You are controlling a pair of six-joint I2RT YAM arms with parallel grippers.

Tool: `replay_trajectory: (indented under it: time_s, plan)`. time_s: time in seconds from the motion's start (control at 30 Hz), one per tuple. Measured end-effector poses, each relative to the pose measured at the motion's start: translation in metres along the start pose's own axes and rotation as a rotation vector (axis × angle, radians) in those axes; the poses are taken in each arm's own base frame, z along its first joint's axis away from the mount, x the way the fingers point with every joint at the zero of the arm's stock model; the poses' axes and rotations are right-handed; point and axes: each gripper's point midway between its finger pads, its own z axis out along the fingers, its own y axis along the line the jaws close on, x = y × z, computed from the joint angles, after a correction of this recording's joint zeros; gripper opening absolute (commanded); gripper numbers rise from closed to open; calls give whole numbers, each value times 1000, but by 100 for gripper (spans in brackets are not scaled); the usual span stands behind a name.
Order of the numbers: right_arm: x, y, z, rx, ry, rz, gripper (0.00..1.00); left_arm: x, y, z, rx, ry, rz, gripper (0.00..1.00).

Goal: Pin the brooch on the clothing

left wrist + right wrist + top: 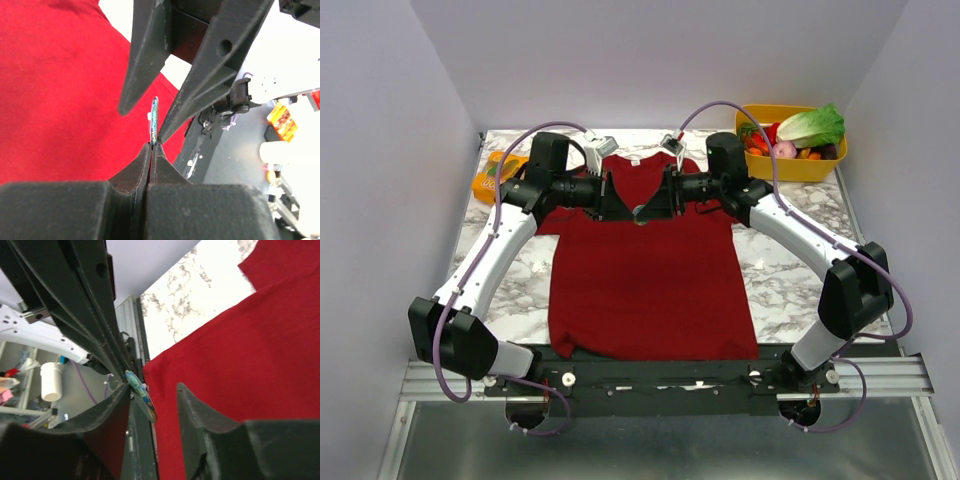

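Observation:
The clothing (650,280), a dark red T-shirt, lies flat on the marble table, collar at the far side. Both grippers meet just above its upper chest. My left gripper (151,145) is shut on the lower rim of the brooch (154,117), a thin disc seen edge-on. In the right wrist view the brooch (141,392) shows a blue-green patterned face. My right gripper (152,387) stands open around it: one finger is at the brooch's face, the other stands clear of its back. From above, the brooch (638,213) is a small pale dot between left gripper (620,205) and right gripper (652,206).
A yellow bin (757,112) holding vegetables sits at the back right corner. An orange packet (490,175) lies at the back left. Bare marble table (790,270) flanks the shirt on both sides. White walls close in the left, right and far sides.

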Motion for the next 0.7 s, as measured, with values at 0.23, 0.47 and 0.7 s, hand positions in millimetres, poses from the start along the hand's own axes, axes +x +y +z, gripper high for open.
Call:
replay_trajectory:
  time_s: [0.23, 0.47, 0.7]
  plan:
    - [2, 10, -1, -54, 14, 1, 3, 4, 0, -2, -9, 12, 38, 0]
    - [-3, -2, -1, 39, -14, 42, 1, -2, 17, -5, -210, 5, 54, 64]
    - [-18, -22, -8, 228, -70, 154, 2, -13, 4, -7, -472, -55, 183, 82]
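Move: The brooch is already pinched in the left fingertips, its middle some 2 cm to that hand's right and about 1 cm below. The right fingers stand open around it, its middle roughly 2 cm to that hand's left and about 1 cm back. The middle of the clothing lies some 25 cm below both hands and 4 cm ahead, about 4 cm to the left hand's right and 1 cm to the right hand's left. The right fingers shut on the brooch as that hand eases back about 1 cm. Only then do the left fingers spring wide open and let go, the left hand drifting 2 cm forward and swinging its fingertips forward and down by some 30 degrees. The right hand meanwhile carries the brooch forward, away from the left fingertips, turning clockwise. ##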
